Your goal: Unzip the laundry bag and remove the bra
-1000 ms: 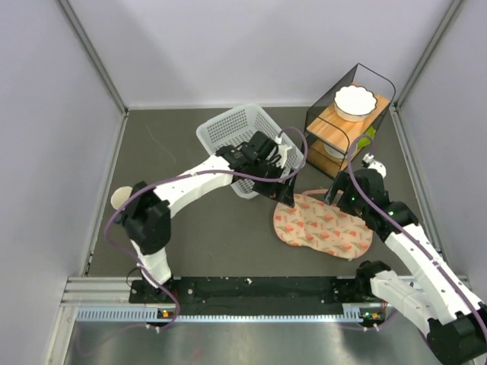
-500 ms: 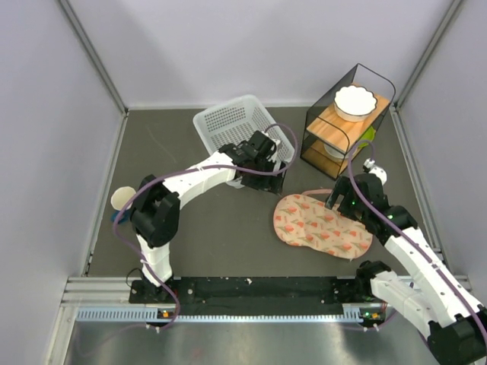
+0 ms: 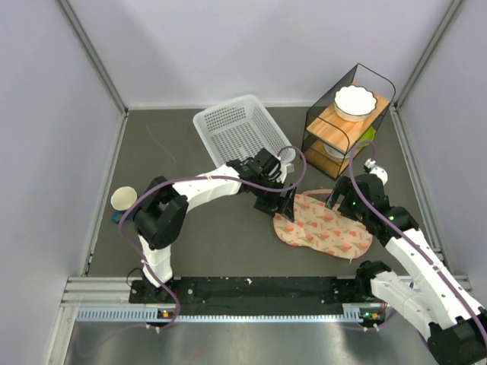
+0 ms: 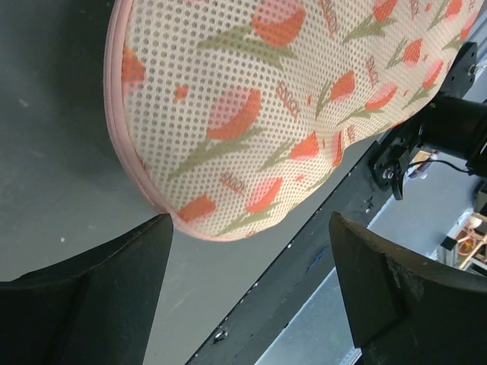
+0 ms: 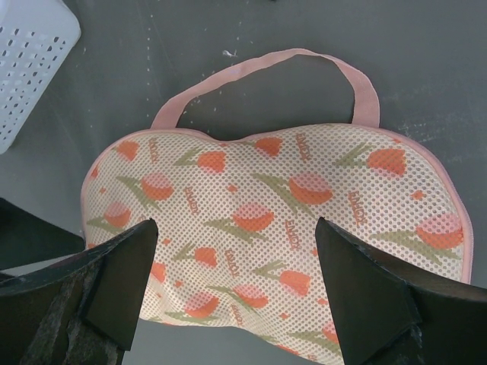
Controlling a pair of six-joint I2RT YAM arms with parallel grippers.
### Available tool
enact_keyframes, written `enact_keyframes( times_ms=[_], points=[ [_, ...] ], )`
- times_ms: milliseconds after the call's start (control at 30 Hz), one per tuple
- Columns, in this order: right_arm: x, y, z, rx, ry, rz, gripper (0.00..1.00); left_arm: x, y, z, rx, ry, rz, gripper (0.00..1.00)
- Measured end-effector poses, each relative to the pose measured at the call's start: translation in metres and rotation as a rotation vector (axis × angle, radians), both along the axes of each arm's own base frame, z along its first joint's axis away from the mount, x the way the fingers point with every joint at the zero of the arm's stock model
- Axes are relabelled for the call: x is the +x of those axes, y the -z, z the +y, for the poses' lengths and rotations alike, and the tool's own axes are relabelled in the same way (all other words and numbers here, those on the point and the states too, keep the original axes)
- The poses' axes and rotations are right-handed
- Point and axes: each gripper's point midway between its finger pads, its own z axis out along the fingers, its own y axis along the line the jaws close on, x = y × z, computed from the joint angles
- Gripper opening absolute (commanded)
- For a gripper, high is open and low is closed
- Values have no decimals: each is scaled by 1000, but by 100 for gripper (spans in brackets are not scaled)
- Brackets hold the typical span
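The laundry bag (image 3: 323, 228) lies flat on the dark table, a beige-pink mesh case with red-orange tulip prints and pink trim, and it looks closed. Its pink carry strap (image 5: 304, 57) loops out from the far edge. My left gripper (image 3: 279, 204) hovers open over the bag's left end (image 4: 251, 99), with the bag's mesh edge between its fingertips (image 4: 249, 228). Above the bag's far right part, my right gripper (image 3: 342, 201) also stands open, the printed mesh (image 5: 281, 220) below its gap (image 5: 236, 228). The bra is hidden.
A white perforated basket (image 3: 242, 135) stands behind the left gripper. A black wire rack with wooden shelves (image 3: 335, 125) holds a white bowl (image 3: 354, 103) at the back right. A mug sits at the left. The base rail (image 3: 259, 289) runs along the near edge.
My left gripper has swung from the basket down and right to the bag's left end. The basket has shifted back toward the wall. The right gripper has stayed almost still.
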Motion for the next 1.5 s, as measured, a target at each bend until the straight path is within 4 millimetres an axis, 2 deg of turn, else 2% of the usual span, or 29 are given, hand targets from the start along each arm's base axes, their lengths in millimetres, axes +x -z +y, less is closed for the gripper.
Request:
enact_keyframes(
  times_ms=[233,367,533,700,767,833,867,900,933,967,1033,1067,1167,1233,1400,1500],
  points=[
    [0,-3,0,5,-1,-12,86,7,17,-10,-8,-44,47,87],
    [-1,-3,0,7,-4,-14,86,15,22,-7,24,-88,21,87],
    [-1,-3,1,8,-4,-14,86,23,22,7,71,-145,-48,89],
    [-1,-3,1,10,-7,-12,86,28,25,7,80,-161,-67,87],
    [-1,-3,1,10,-7,-12,86,29,30,4,76,-160,-57,81],
    [-1,-3,1,10,-7,-12,86,28,36,0,69,-155,-41,71],
    [-1,-3,1,10,-7,-12,86,27,39,-1,67,-154,-31,59],
    [-1,-3,1,9,-7,-11,86,26,42,-1,69,-151,-20,54],
    [-1,-2,1,9,-7,-10,86,25,44,-2,70,-152,-10,44],
    [-1,-2,1,9,-7,-10,86,25,45,-2,69,-152,-5,22],
    [-2,-1,1,8,-7,-7,86,24,44,-2,66,-144,-8,4],
    [-2,-1,1,7,-7,-7,86,25,43,-3,63,-150,-6,0],
    [-2,-1,1,6,-10,-7,86,27,31,-2,55,-140,-34,0],
    [-2,0,3,6,-31,-4,86,30,16,0,50,-123,-85,0],
    [-5,2,18,23,-143,17,89,40,-46,16,19,-54,-301,0],
    [-5,-7,34,48,-251,7,91,41,-82,30,-5,3,-438,0]
  ],
)
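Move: The laundry bag's left end lies just below the left hand, about 5 cm down and 2 cm ahead. The middle of the bag is roughly 12 cm to that hand's right and 5 cm nearer the base, and the bag's pink strap is some 10 cm right and 4 cm ahead. The white basket sits about 21 cm ahead and 9 cm to the left. From the right hand, the bag's left end is roughly 20 cm to the left, about level, 9 cm lower. Down about 4 cm while easing slightly forward, the open left hand settles at the bag's left end and shuts its fingers, pinching the fabric at the zipper edge. It then lifts quickly, some 12 cm, drawing a little left as the fingertips swing forward about 25 degrees. Late on, the open right hand shifts about 3 cm left over the bag, turning counter-clockwise. ##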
